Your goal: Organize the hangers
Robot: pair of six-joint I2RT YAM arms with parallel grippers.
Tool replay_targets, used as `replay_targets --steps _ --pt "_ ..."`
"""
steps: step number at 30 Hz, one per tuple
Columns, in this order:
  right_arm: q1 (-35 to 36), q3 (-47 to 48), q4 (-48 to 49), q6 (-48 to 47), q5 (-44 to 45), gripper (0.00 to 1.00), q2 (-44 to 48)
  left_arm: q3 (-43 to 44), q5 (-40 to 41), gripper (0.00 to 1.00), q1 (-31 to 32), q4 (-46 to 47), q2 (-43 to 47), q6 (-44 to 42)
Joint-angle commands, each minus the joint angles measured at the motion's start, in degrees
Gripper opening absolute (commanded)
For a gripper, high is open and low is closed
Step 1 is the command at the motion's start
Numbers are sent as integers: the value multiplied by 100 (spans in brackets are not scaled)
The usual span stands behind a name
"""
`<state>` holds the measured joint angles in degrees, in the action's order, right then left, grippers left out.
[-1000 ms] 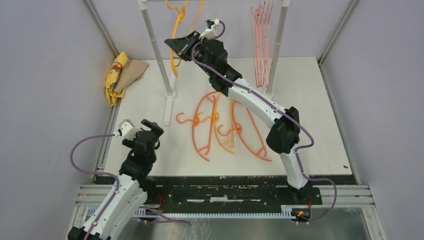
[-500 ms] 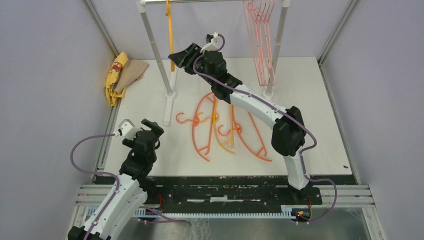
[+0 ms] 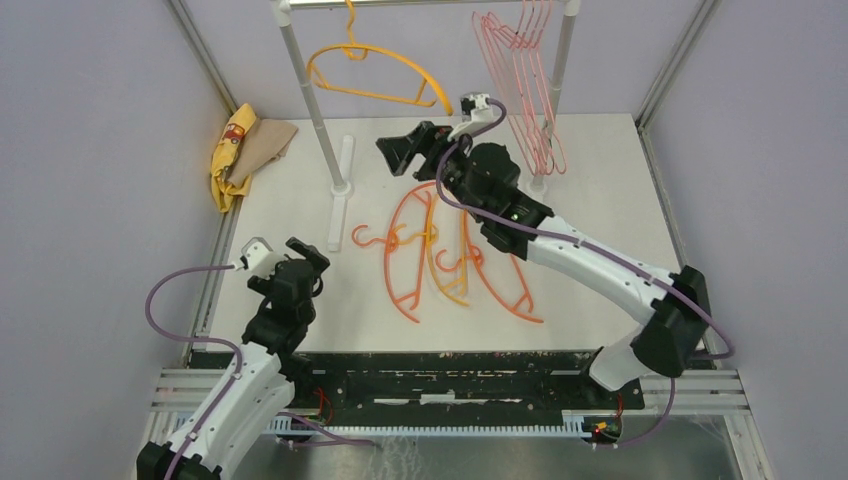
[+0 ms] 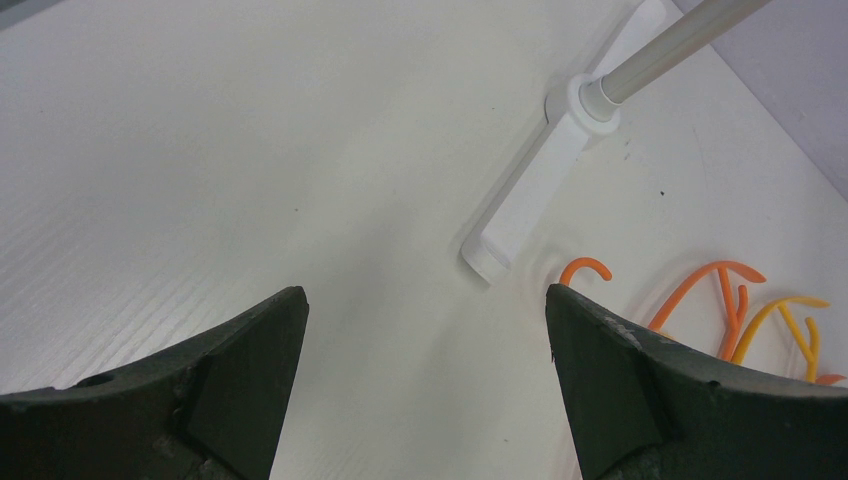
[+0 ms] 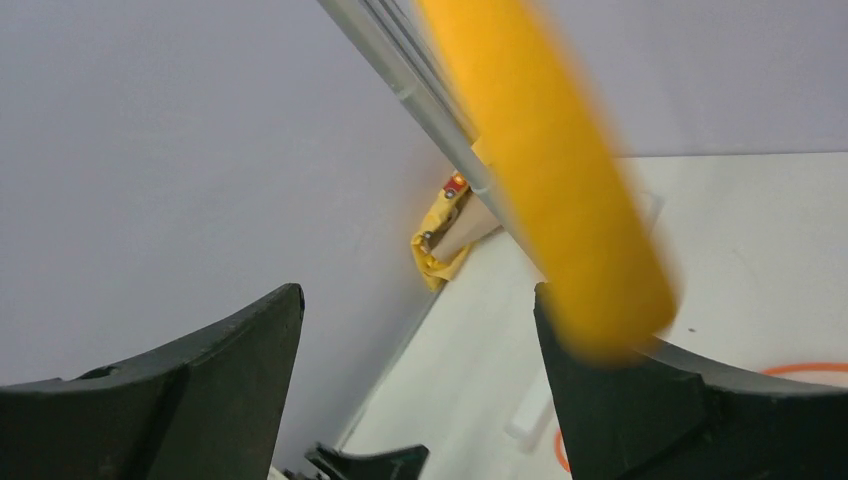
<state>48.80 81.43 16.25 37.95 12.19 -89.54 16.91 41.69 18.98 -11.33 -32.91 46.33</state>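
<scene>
A yellow-orange hanger (image 3: 375, 82) hangs by its hook from the rack's top rod, tilted as it swings free. In the right wrist view it is a blurred yellow bar (image 5: 550, 170) just over my right finger. My right gripper (image 3: 400, 152) (image 5: 415, 300) is open below and to the right of it, holding nothing. Several pale pink hangers (image 3: 525, 85) hang at the rod's right end. Three orange and yellow-orange hangers (image 3: 440, 255) lie overlapping on the table. My left gripper (image 3: 300, 260) (image 4: 425, 300) is open over bare table near the front left, with an orange hook (image 4: 590, 268) beside its right finger.
The rack's white poles (image 3: 315, 110) stand at the back, and its left foot (image 4: 540, 180) lies flat on the table (image 3: 620, 230). A yellow and tan cloth (image 3: 240, 150) is bunched at the back left edge. Purple walls close in the sides.
My right gripper has opened and let go of the yellow-orange hanger, which now hangs from the rod. The right arm has drawn back down and to the right. The left arm has not moved.
</scene>
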Motion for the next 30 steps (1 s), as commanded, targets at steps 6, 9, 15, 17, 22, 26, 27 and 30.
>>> replay_targets --steps 6,9,15,17,22,26,27,30 --pt "430 -1915 -1173 -1567 1012 93 1321 -3 139 95 -40 427 -193 -381" --pt "649 -2122 -1962 -1695 1180 92 1310 -10 129 95 -35 472 -225 -431" --pt "915 -2644 -2755 -1630 1074 81 847 1 64 95 -40 563 -370 -431" --pt "949 -2786 -2755 -1594 922 76 718 -5 45 95 -35 590 -416 -431" --pt "1013 -2824 -2687 -1558 669 72 286 -81 -26 95 -34 707 -514 -399" --pt "1016 -2687 -2676 -1554 486 70 -210 -108 -30 95 -34 706 -526 -387" --pt "1023 -2659 -2667 -1548 439 69 -317 -121 -25 95 -35 704 -512 -387" --pt "1024 -2595 -2598 -1502 374 68 -541 -156 -46 95 -32 727 -479 -387"
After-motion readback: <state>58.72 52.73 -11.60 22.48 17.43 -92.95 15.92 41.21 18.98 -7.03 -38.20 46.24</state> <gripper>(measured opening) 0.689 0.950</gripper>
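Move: The yellow hanger on the table has its middle roughly 40 cm below the right hand, about 3 cm back and 9 cm to the right, with its near end some 12 cm back and 10 cm right. One orange hanger lies about 5 cm back, straight below; another is 6 cm back and 20 cm right. The hung yellow hanger is 11 cm ahead, 5 cm left and 5 cm higher. From the left hand, the table's yellow hanger is about 7 cm ahead, 30 cm right, 12 cm down. Drop the right gripper about 36 cm towards the near end of the yellow hanger on the table, drawing it back some 12 cm and a little to the left-hand hangers' far side of travel, that is rightward, as it sinks. Roll and tip the wrist over by about 65 degrees so the fingers slant steeply down, and narrow the wide-open fingers partway without gripping anything yet. ##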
